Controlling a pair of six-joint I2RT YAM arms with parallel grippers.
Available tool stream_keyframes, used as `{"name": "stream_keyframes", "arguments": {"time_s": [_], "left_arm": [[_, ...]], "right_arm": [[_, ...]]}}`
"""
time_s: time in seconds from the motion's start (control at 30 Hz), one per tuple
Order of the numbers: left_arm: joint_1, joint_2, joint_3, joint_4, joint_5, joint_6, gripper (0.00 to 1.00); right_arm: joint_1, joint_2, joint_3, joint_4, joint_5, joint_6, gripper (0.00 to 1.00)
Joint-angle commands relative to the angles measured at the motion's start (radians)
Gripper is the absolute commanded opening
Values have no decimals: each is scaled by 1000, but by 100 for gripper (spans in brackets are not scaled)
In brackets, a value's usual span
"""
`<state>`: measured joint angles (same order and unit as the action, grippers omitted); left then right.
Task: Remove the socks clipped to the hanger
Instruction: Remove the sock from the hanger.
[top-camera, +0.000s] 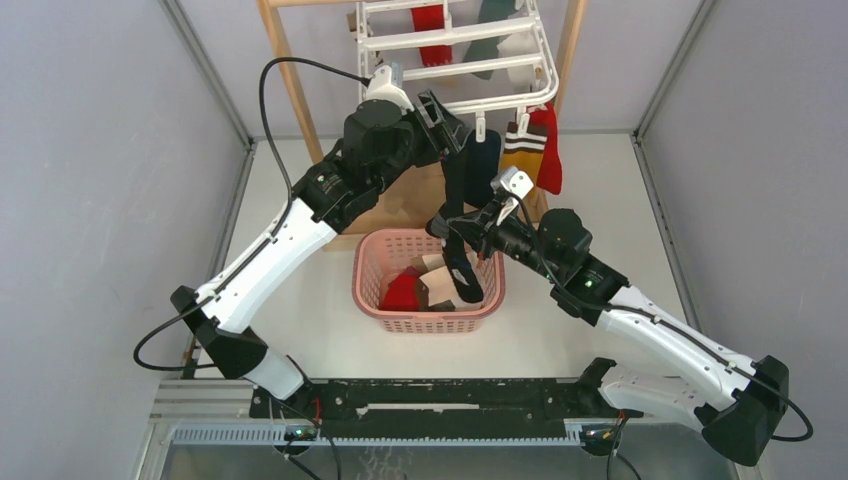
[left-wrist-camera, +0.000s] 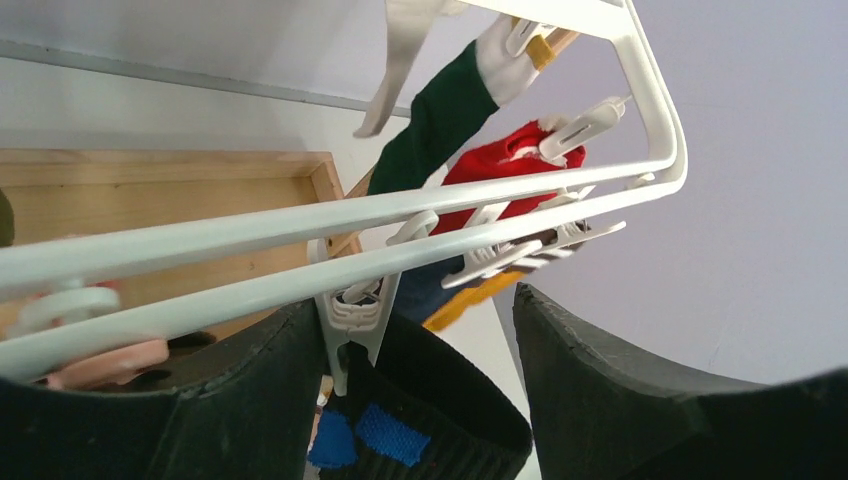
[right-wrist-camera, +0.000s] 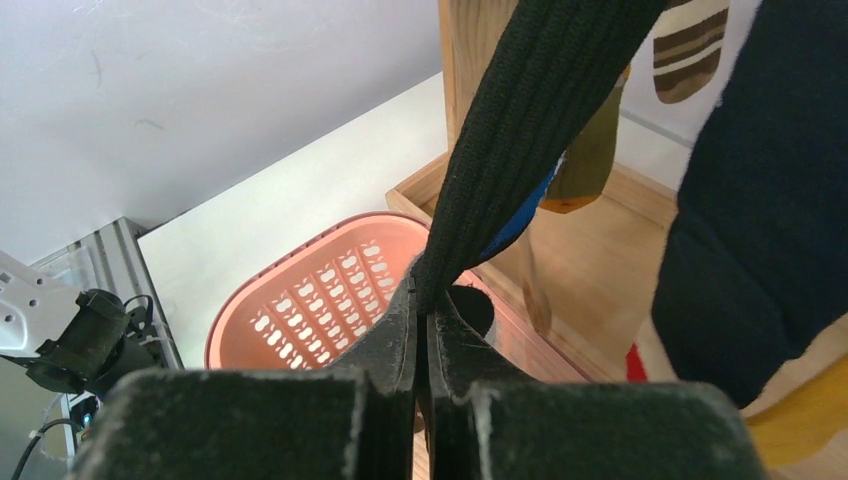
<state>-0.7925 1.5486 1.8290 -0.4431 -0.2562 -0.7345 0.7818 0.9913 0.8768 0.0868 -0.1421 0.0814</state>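
Observation:
The white hanger (top-camera: 455, 68) hangs at the back with several socks clipped on: a red one (top-camera: 432, 30), a navy one (top-camera: 483, 165), a brown-striped one (top-camera: 523, 148) and a red one (top-camera: 548, 150). A black sock (top-camera: 455, 190) with blue patches hangs from a white clip (left-wrist-camera: 350, 315) on the front bar (left-wrist-camera: 400, 210). My left gripper (top-camera: 450, 130) is open, with its jaws on either side of that clip and the sock's cuff (left-wrist-camera: 440, 400). My right gripper (top-camera: 452, 228) is shut on the black sock (right-wrist-camera: 540, 100) lower down, above the basket.
A pink basket (top-camera: 358, 285) under the hanger holds several loose socks, one of them red (top-camera: 403, 292). It also shows in the right wrist view (right-wrist-camera: 300, 300). The light wooden rack (top-camera: 290, 90) and its wooden base (top-camera: 410, 200) stand behind the basket. Grey walls close both sides.

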Motion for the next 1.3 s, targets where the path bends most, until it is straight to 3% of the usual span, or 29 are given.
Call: {"name": "stream_keyframes", "arguments": {"time_s": [0.0,0.2,0.43,0.6,1.07,1.27], "left_arm": [[10,-26,41,34,-10,6,71],[17,-54,-9,73,-14,7,70],[40,-110,-113,148,21,-1,59],[58,-112,-146,198,68,-13,57],[65,-76,-121,201,75,-13,55],[65,-73,-123,213,71,-8,49]], "right_arm": [[-5,-27,0,61,-16,22,0],[-3,-23,1,60,-22,26,0],[-10,-22,1,64,-25,28,0],[-10,-23,1,67,-30,32,0],[-13,-34,1,57,-35,19,0],[-15,-43,1,47,-40,12,0]]}}
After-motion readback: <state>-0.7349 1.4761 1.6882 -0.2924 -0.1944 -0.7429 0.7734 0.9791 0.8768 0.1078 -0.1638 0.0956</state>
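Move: Barely 3 cm ahead of the left fingertips, some 1 cm left of centre and level with them, is the clip holding the black sock. The navy sock's clip lies about 5 cm to the right of the black sock's clip and 1 cm farther out; a pink clip is roughly 7 cm to its left. From the right hand, which already grips the sock's middle, the sock's clip is about 12 cm ahead, 1 cm right and 12 cm up; the navy sock hangs about 12 cm ahead, 6 right, 5 up. Shifting about 1.5 cm to its left, the left hand brings the black sock's clip midway between its fingers, rolls about 5 degrees with its left side sinking, and narrows its wide-open fingers to half open around the clip handles. The right hand keeps the sock pinched and stays nearly in place, creeping up about 1 cm. ##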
